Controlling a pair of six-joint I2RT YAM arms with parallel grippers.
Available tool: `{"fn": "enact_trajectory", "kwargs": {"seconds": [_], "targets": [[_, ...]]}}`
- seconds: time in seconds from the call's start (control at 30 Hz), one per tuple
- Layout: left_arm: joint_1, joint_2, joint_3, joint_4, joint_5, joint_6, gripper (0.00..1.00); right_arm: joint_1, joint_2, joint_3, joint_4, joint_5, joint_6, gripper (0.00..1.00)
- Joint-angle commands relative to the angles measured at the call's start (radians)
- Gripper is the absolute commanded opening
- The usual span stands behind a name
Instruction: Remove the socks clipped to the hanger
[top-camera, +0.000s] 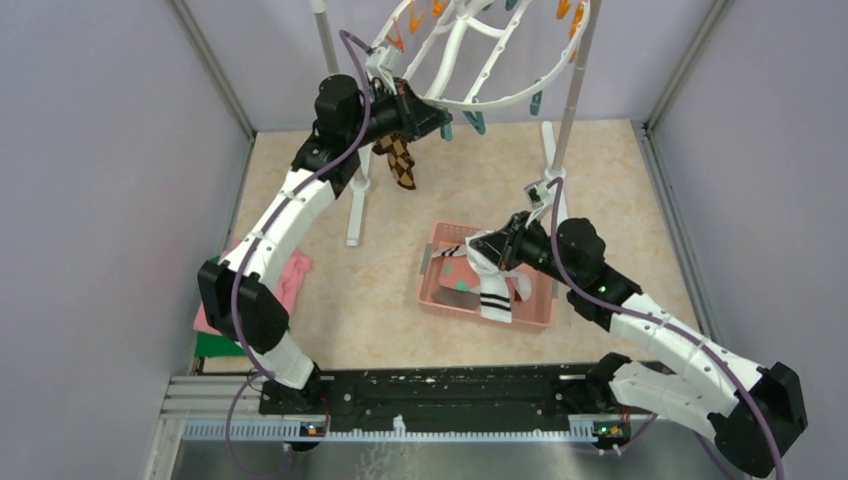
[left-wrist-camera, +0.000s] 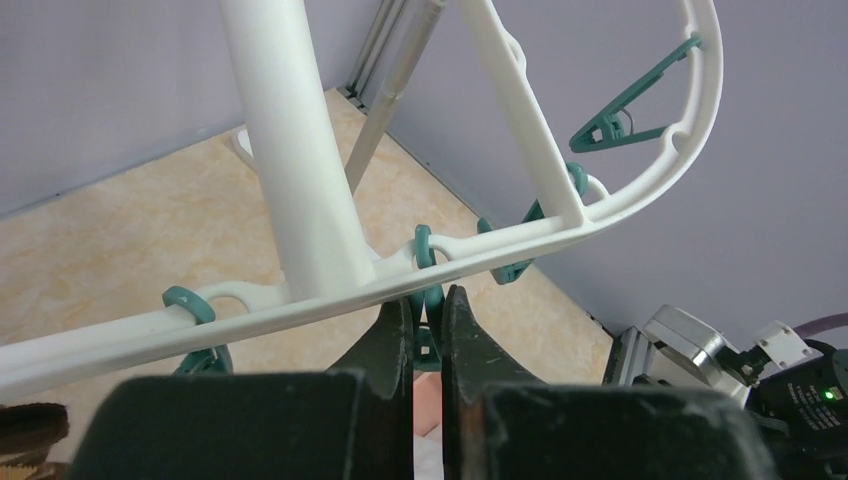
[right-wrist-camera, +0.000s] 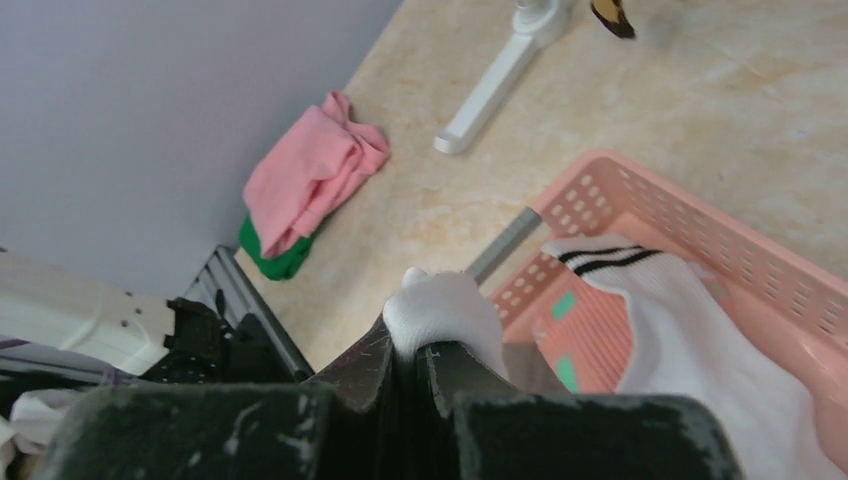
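Observation:
The white oval hanger hangs at the back, with orange and teal clips on its rim. My left gripper is up at its near rim, and in the left wrist view it is shut on a teal clip just under the ring. A brown argyle sock hangs beside it. My right gripper is shut on a white sock with black stripes. The sock bunches at the fingertips and drapes into the pink basket. A pink sock with teal spots lies in that basket.
The hanger's white stand has a left pole and foot and a right pole. Folded pink and green cloths lie by the left wall. Grey walls enclose three sides.

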Motion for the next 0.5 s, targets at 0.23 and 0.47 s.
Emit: {"fn": "enact_trajectory", "kwargs": {"seconds": [0.23,0.47], "targets": [[-0.065,0.004,0.076,0.028,0.006,0.053,0.0,-0.014,-0.033,-0.021,0.129,0.261,-0.253,0.69],[-0.129,0.005,0.123,-0.043,-0.033,0.103,0.0,-0.014,0.372,0.119,0.53,0.218,-0.545,0.89]]}}
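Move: The pink basket, where the white sock in the right fingers is bound, has its middle about 22 cm below the right hand, roughly 2 cm ahead and 3 cm right. In it, the striped white sock lies some 3 cm ahead and 1 cm right, the spotted pink sock almost straight below. The left hand has a teal clip between its fingertips; the next clip is 5 cm right, level ahead, and the patterned sock hangs 8 cm left, 2 cm ahead, 10 cm lower. The white sock, already free of the hanger, is let out of the right pinch as those fingers open wide; the hand flicks about 3 cm right, then swings some 7 cm forward over the basket, tips rising. The teal clip stays pinched in the shut left fingers, which draw it with the hanger rim about 4 cm right and back. ##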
